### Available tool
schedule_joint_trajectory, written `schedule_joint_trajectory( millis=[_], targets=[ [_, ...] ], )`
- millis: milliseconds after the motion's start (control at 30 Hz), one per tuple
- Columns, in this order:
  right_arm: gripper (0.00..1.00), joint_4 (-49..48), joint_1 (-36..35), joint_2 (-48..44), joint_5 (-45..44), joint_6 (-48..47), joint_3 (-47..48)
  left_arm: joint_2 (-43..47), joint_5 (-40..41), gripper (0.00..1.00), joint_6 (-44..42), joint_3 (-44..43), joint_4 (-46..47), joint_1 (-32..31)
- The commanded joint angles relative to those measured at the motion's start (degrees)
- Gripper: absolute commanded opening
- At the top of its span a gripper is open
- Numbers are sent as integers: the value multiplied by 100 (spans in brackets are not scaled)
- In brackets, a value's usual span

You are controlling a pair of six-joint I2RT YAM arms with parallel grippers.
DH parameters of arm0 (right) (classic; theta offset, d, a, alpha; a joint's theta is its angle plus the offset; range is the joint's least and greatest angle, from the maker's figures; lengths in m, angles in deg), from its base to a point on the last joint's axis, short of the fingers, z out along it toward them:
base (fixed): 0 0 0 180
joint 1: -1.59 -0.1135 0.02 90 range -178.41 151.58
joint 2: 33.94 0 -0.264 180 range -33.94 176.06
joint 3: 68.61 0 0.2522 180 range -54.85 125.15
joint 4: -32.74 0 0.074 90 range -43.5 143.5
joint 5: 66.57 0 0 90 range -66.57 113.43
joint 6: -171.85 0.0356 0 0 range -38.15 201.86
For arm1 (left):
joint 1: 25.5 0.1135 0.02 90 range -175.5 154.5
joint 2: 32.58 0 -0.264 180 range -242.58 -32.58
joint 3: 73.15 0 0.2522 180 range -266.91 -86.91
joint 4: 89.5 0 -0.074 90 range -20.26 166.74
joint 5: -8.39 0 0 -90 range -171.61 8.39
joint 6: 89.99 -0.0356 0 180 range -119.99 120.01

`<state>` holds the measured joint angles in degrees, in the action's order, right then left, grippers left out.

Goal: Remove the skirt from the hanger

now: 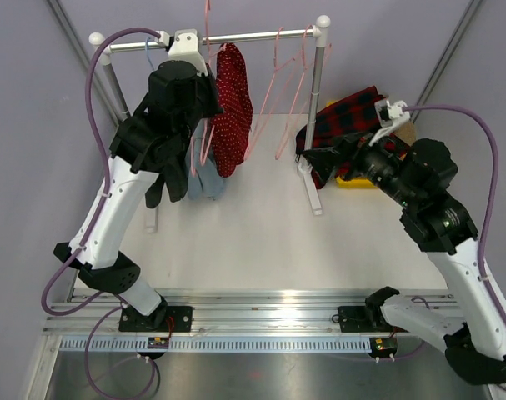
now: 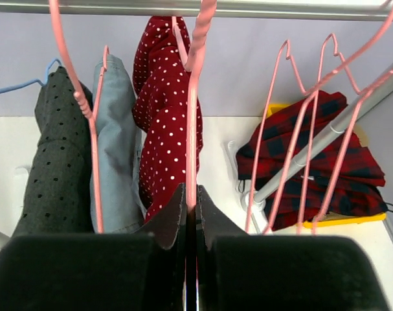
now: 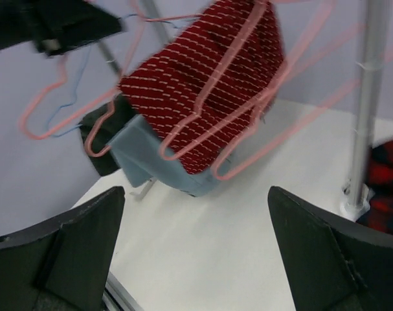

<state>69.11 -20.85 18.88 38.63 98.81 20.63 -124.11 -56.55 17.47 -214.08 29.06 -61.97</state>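
Note:
A red white-dotted skirt (image 1: 232, 112) hangs from the rail (image 1: 261, 36) of a white clothes rack; it also shows in the left wrist view (image 2: 164, 110) and the right wrist view (image 3: 209, 78). My left gripper (image 1: 205, 92) is up at the rail beside the skirt. In its wrist view it (image 2: 191, 194) is shut on a pink hanger wire (image 2: 191, 129) just in front of the skirt. I cannot tell if that hanger carries the skirt. My right gripper (image 1: 319, 158) is open and empty (image 3: 196, 240), high, right of the rack's post.
A light-blue denim garment (image 2: 115, 149) and a dark grey dotted one (image 2: 57, 162) hang left of the skirt. Several empty pink hangers (image 2: 300, 149) hang to its right. A red-black plaid garment (image 1: 353, 112) lies on a yellow tray (image 1: 357, 179) behind the rack post (image 3: 364, 110).

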Motion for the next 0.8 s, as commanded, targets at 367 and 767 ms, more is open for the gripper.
schedule_joint_trajectory(
  millis=[367, 767],
  targets=[
    [100, -116, -3644, 2689, -2891, -1379, 2111, 713, 69, 0, 285, -546, 92, -642],
    [99, -187, -4119, 3489, -3401, -1449, 2752, 1708, 25, 0, 434, 483, 5, -660]
  ],
)
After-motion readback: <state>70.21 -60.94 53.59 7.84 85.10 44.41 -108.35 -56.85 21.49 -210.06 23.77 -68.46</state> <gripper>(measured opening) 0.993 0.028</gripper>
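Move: The left hand already pinches the pink hanger that carries the polka-dot skirt; the skirt's middle hangs about 12 cm ahead of this hand, 2 cm right and 7 cm below. The blue garment is about 14 cm ahead, 5 cm left and 10 cm below. From the open right hand the skirt lies some 17 cm ahead and 18 cm left, nearly level. The empty pink hangers are roughly 14 cm ahead, 7 cm left and slightly higher. Still pinching the skirt's hanger, the left hand dips a little right, then draws it back about 10 cm, rising 5 cm and swinging left. The right hand, fingers staying wide open, sweeps some 22 cm left towards the skirt's lower part, arching up before sinking just below its starting height, its left side rolling down about 20 degrees. ##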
